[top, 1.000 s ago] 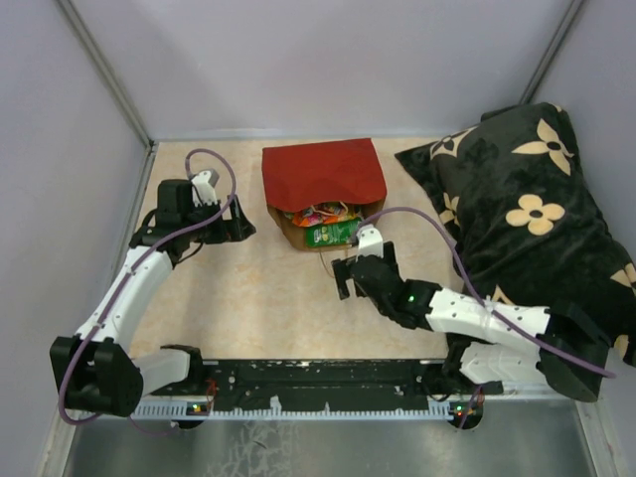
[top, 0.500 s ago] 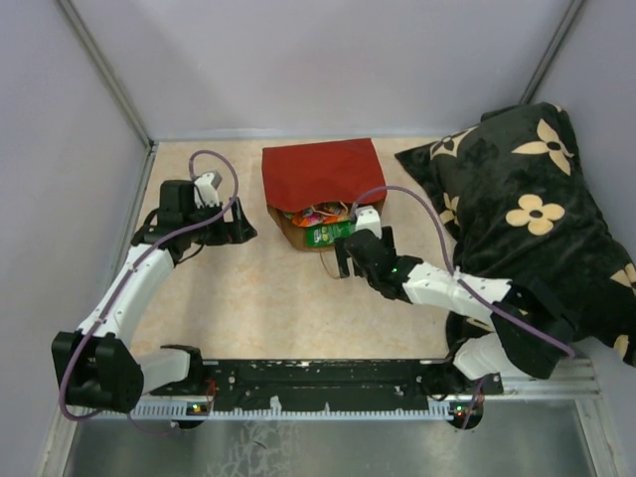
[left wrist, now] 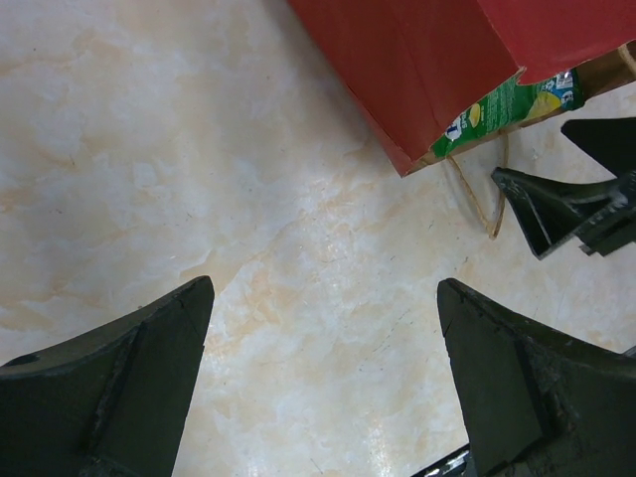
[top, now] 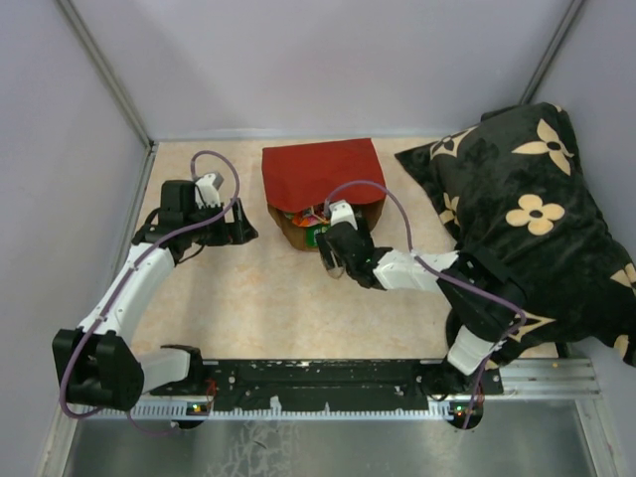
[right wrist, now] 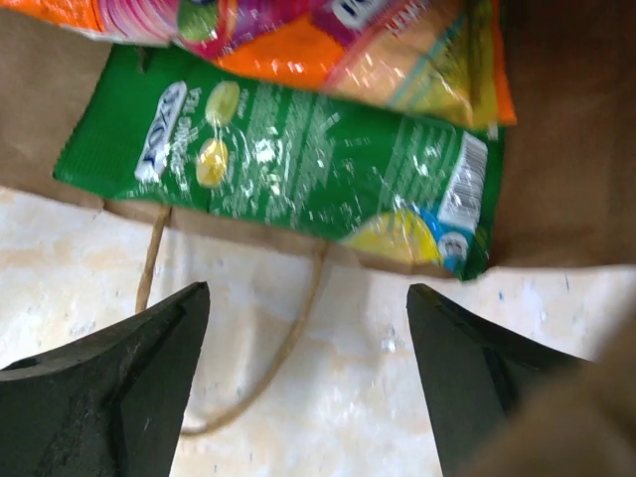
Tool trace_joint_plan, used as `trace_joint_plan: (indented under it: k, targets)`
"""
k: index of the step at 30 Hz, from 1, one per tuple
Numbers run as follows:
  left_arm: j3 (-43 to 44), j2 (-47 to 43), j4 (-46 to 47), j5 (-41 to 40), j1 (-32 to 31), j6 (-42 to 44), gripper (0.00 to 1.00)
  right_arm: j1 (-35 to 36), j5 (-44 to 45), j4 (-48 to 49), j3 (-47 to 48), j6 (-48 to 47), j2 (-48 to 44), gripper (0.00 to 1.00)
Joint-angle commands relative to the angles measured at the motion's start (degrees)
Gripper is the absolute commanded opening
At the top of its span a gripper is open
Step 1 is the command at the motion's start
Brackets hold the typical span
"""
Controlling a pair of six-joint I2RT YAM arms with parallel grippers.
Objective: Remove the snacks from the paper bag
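The paper bag [top: 320, 174] lies on its side, red outside up, its brown mouth toward me. A green packet [right wrist: 298, 164] lies in the mouth, with orange, purple and yellow packets [right wrist: 348, 45] behind it. A string handle [right wrist: 288, 338] loops out onto the floor. My right gripper [top: 332, 260] is open and empty just before the bag's mouth, its jaws over the handle. My left gripper [top: 241, 227] is open and empty, left of the bag. The bag's red corner [left wrist: 417, 70] and the green packet [left wrist: 507, 104] show in the left wrist view. No blue Doritos bag shows.
A black pillow with cream flowers [top: 527, 209] fills the right side, close to the right arm. Grey walls close the back and sides. The right gripper's black fingers [left wrist: 556, 204] show at the right edge of the left wrist view.
My right gripper has moved forward and left, from a spot near the handle up to the bag's mouth. The left arm has barely moved.
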Motion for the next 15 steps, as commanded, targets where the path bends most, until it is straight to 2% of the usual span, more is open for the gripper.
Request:
trace_joint_plan:
  k: [1,11,15]
  targets:
    - [0.6,0.35,-0.35,1.5,0.25,1.08,1.0,-0.39,3.75,7.95,5.93,-9.07,5.81,0.8]
    - [0.89,1.18,-0.35,2.16,0.25,1.3,1.0,-0.26,10.72,11.43,10.6,-25.68,13.25,0.79]
    - [0.91,1.44,-0.35,2.35,0.25,1.3,1.0,-0.23,11.6,12.7,12.05,-28.57,15.82,0.74]
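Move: About 7 cm ahead of the right hand and some 3 cm lower, the green Fox's packet lies across the mouth of the bag, its middle neither left nor right of the hand. The orange packet sits behind and above it, 11 cm straight ahead at hand height. The bag's rope handle loops on the table 1 cm ahead, 2 cm left and 5 cm down. From the left hand, the green packet is about 19 cm right, 6 cm ahead and 13 cm below. Reaching forward into the bag's mouth, the right hand goes about 5 cm towards the green packet and sinks slightly, slowing as it arrives. It rolls some 20 degrees, left side down, while the fingers tip up a little; they stay wide apart, and their tips come to the packet's near edge and seem to touch it. ##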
